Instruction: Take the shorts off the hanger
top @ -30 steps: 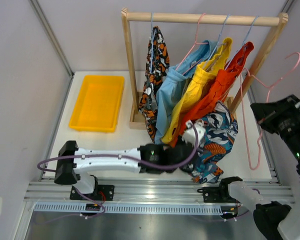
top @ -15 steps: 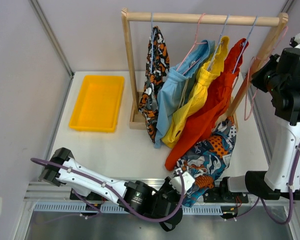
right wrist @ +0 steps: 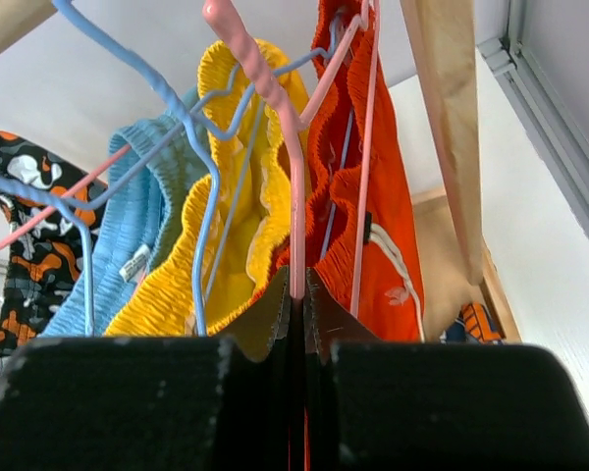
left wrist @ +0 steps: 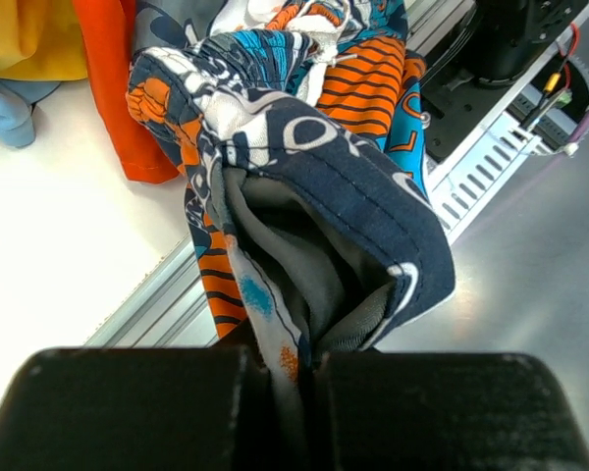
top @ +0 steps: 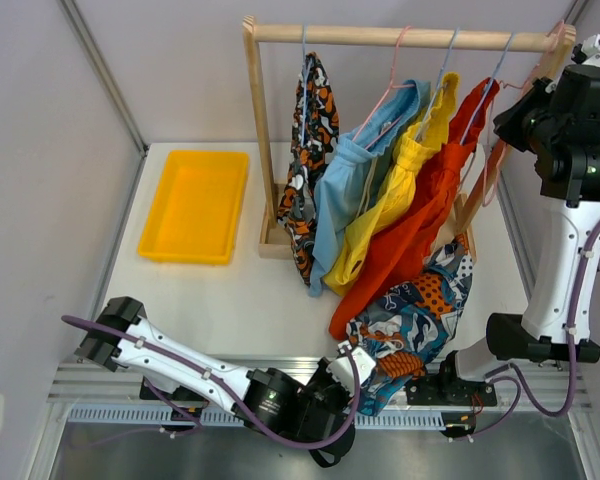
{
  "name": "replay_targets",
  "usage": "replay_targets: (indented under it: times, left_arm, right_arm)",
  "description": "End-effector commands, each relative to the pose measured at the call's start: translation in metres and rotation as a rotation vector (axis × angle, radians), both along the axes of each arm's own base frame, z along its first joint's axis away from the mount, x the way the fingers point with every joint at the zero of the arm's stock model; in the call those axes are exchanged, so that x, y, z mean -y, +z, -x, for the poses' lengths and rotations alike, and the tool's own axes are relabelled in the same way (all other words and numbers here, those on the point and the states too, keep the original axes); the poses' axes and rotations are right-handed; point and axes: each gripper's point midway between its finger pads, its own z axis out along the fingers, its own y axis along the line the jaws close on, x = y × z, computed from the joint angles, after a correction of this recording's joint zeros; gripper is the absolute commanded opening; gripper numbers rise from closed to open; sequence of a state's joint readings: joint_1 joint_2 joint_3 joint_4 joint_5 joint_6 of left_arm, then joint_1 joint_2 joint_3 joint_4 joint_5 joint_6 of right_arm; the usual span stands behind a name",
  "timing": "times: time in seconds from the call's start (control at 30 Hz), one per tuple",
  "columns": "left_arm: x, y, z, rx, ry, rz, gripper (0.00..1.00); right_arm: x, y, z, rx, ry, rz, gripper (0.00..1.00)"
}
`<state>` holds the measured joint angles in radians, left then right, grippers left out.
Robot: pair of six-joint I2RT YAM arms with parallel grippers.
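My left gripper is shut on the dark blue cartoon-print shorts at the table's near edge; the left wrist view shows its jaws pinching the shorts' hem. The shorts are off their hanger and trail over the front rail. My right gripper is shut on a bare pink hanger, held high by the wooden rack's right end; the right wrist view shows the pink wire between the jaws. Black-orange-white, light blue, yellow and red-orange shorts hang on the rack.
A yellow tray sits at the table's left. The rack's right post stands close to my right gripper. The metal rail runs along the near edge.
My left arm pulled the dark blue shorts back to the near edge. My right arm moved the bare pink hanger over to the rack's right end.
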<state>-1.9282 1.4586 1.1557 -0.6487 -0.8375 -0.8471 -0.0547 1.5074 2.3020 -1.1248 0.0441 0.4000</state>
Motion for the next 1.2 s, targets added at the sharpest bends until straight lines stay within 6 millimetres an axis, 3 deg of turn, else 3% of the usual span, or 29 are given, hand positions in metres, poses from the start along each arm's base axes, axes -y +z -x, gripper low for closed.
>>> replay_targets:
  times: [0.0, 0.23, 0.37, 0.5, 0.7, 0.73, 0.77, 0.83, 0.87, 0.9, 1.07, 1.17]
  left_arm:
    - [0.012, 0.011, 0.002, -0.013, 0.021, 0.088, 0.00]
    - [0.014, 0.010, 0.005, -0.028, 0.017, 0.103, 0.00]
    - [0.007, 0.022, -0.001, -0.020, 0.044, 0.109, 0.00]
    - [-0.005, 0.045, -0.008, 0.002, 0.068, 0.117, 0.00]
    - [-0.039, 0.085, -0.030, 0.066, 0.152, 0.096, 0.00]
    - [-0.045, 0.089, -0.034, 0.068, 0.170, 0.097, 0.00]
    - [-0.049, 0.103, -0.039, 0.081, 0.193, 0.120, 0.00]
    - [-0.072, 0.115, -0.052, 0.106, 0.236, 0.102, 0.00]
    - [-0.081, 0.125, -0.058, 0.112, 0.260, 0.113, 0.00]
    - [-0.102, 0.131, -0.070, 0.145, 0.300, 0.092, 0.00]
    - [-0.135, 0.169, -0.094, 0.144, 0.319, 0.169, 0.00]
    - [-0.153, 0.187, -0.108, 0.171, 0.332, 0.189, 0.00]
  right_arm:
    - [-0.001, 0.030, -0.012, 0.116, 0.021, -0.001, 0.00]
    - [0.014, 0.011, -0.051, 0.078, 0.032, -0.010, 0.00]
    - [0.018, -0.019, -0.060, 0.004, 0.034, -0.031, 0.00]
    - [0.014, -0.044, -0.051, -0.029, 0.045, -0.055, 0.00]
    - [0.009, -0.052, -0.018, -0.015, 0.047, -0.066, 0.01]
    - [0.009, -0.051, -0.007, -0.012, 0.047, -0.056, 0.07]
    - [0.009, -0.051, -0.001, -0.013, 0.043, -0.050, 0.34]
    - [0.013, -0.047, 0.016, -0.011, 0.019, -0.026, 0.72]
    - [0.015, -0.045, 0.023, -0.007, 0.005, -0.014, 0.99]
    - [0.020, -0.044, 0.030, -0.005, -0.021, 0.003, 0.99]
    - [0.034, -0.030, 0.072, 0.050, -0.116, 0.074, 0.99]
    - [0.037, -0.027, 0.088, 0.068, -0.146, 0.087, 0.99]
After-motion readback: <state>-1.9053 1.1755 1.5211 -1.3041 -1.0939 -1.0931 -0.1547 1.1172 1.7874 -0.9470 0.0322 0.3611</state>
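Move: My left hand still pinches the patterned shorts low over the near table edge, most of them trailing some 9 cm right and 8 cm ahead. The yellow tray lies roughly 34 cm ahead, 38 cm left and 15 cm below; the orange-black shorts hang some 30 cm ahead, 12 cm left, 8 cm higher. My right hand, holding the empty pink hanger, has the rail's right end about 12 cm ahead, 4 cm right, slightly above; the red shorts hang level ahead, 6 cm left and 15 cm below. With my right hand I carry the pink hanger about 6 cm forward to the rail's right end, sinking some 5 cm to set its hook over the wood, then open wide and draw straight back about 13 cm. My left hand first barely stirs, then lifts its pinched shorts some 16 cm, going left and forward towards the yellow tray, turning roughly 15 degrees counter-clockwise. ##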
